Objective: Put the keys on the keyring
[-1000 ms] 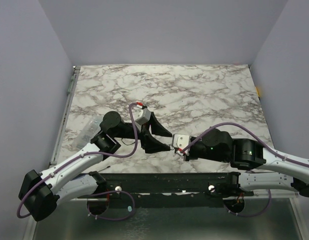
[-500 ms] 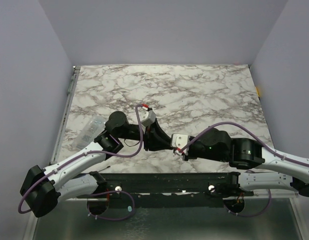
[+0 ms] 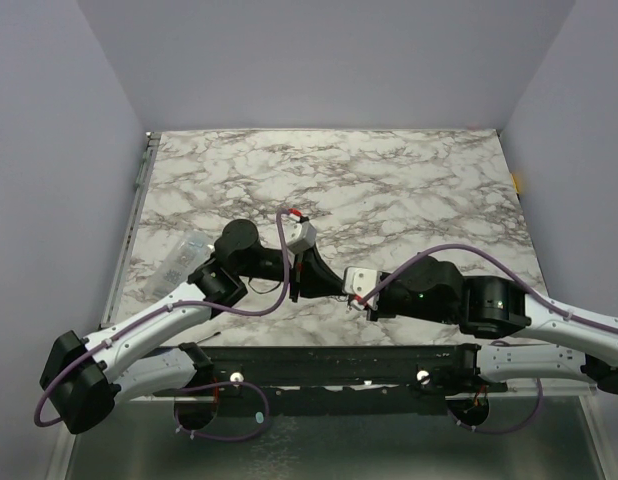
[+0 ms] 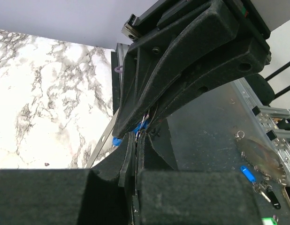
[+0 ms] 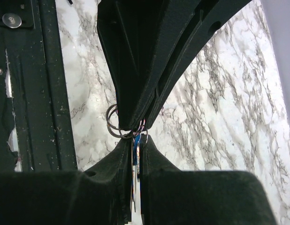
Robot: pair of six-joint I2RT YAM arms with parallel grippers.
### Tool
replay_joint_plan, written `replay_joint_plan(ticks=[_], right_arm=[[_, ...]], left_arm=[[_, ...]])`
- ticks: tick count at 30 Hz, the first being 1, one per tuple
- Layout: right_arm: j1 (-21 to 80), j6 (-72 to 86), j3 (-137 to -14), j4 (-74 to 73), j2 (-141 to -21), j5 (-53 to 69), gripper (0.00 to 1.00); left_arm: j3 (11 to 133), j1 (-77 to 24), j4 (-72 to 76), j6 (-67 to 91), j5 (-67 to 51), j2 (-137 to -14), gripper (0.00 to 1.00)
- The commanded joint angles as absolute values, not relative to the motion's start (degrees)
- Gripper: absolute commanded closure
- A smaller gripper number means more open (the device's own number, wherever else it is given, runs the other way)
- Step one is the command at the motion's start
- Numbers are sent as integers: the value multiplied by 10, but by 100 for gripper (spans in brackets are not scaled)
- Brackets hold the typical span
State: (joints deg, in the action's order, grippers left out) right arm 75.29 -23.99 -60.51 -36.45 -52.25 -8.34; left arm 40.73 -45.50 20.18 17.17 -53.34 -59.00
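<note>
My two grippers meet tip to tip well above the marble table's (image 3: 409, 190) near edge. The right gripper (image 3: 335, 290) (image 5: 139, 138) is shut on the keys, of which the blue-headed key (image 5: 135, 161) shows between its fingers. A blue sliver of that key (image 4: 117, 140) also peeks out in the left wrist view. The left gripper (image 3: 318, 280) (image 4: 136, 140) is shut on the keyring (image 5: 113, 123), whose thin grey loops stick out beside its fingertips. Fine ring wire (image 4: 144, 123) shows where the tips touch. The silver keys are mostly hidden.
A clear plastic packet (image 3: 179, 262) lies at the table's left edge, beside the left arm's elbow. A black rail (image 3: 329, 362) runs along the near edge, well below both grippers. Lilac walls close in the table on three sides.
The left gripper has gone from open to shut at the right gripper's tips. The right arm has held still, shut throughout.
</note>
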Motion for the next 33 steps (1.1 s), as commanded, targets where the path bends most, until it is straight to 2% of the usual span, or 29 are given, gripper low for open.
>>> replay_joint_plan(ticks=[1,4,12,20,28,33], right_arm=[[755,-230,-610,-360,-507,-91,100],[754,-225,-605,-361,-502,-91,99],[755,-227,-612,-363,-503,-102,99],[754,-228,-613,-370,-504,-102,99],[754,-232,-611,-371,-513,-115,99],[755,-236,-614,-372,-518,-114,99]], left_arm=[[428,-443,165,164,-484,-588,100],[430,-428,176,185,-461,-583,100],[405,-352,330,362,-442,-611,100],[382,-306,434,460,-439,-626,100],[348,-285,445,522,-356,-630,100],[346,-284,445,483,-381,-603,98]])
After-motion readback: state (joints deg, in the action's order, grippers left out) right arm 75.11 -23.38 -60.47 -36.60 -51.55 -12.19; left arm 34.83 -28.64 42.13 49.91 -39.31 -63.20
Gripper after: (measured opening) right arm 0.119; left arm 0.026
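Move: The keyring's wire loops are already caught between the two grippers: roughly 1 cm to the right of the left hand and level with it. The blue tag is about 3 cm to the left hand's right, straight across at about its height, still pinched in the right fingers. From the right hand, the loops are about 2 cm left, 1 cm ahead and 1 cm below. Forward and somewhat up at first, the left hand pulls firmly on the loops with shut fingers, dragging the right hand some 2.5 cm forward and up. It then comes free and darts on forward and slightly left, about 12 cm in all, sinking a little at the end, its wrist turning some 25 degrees counter-clockwise and rolling. The right hand drops back down and back, keeping its pinch. ##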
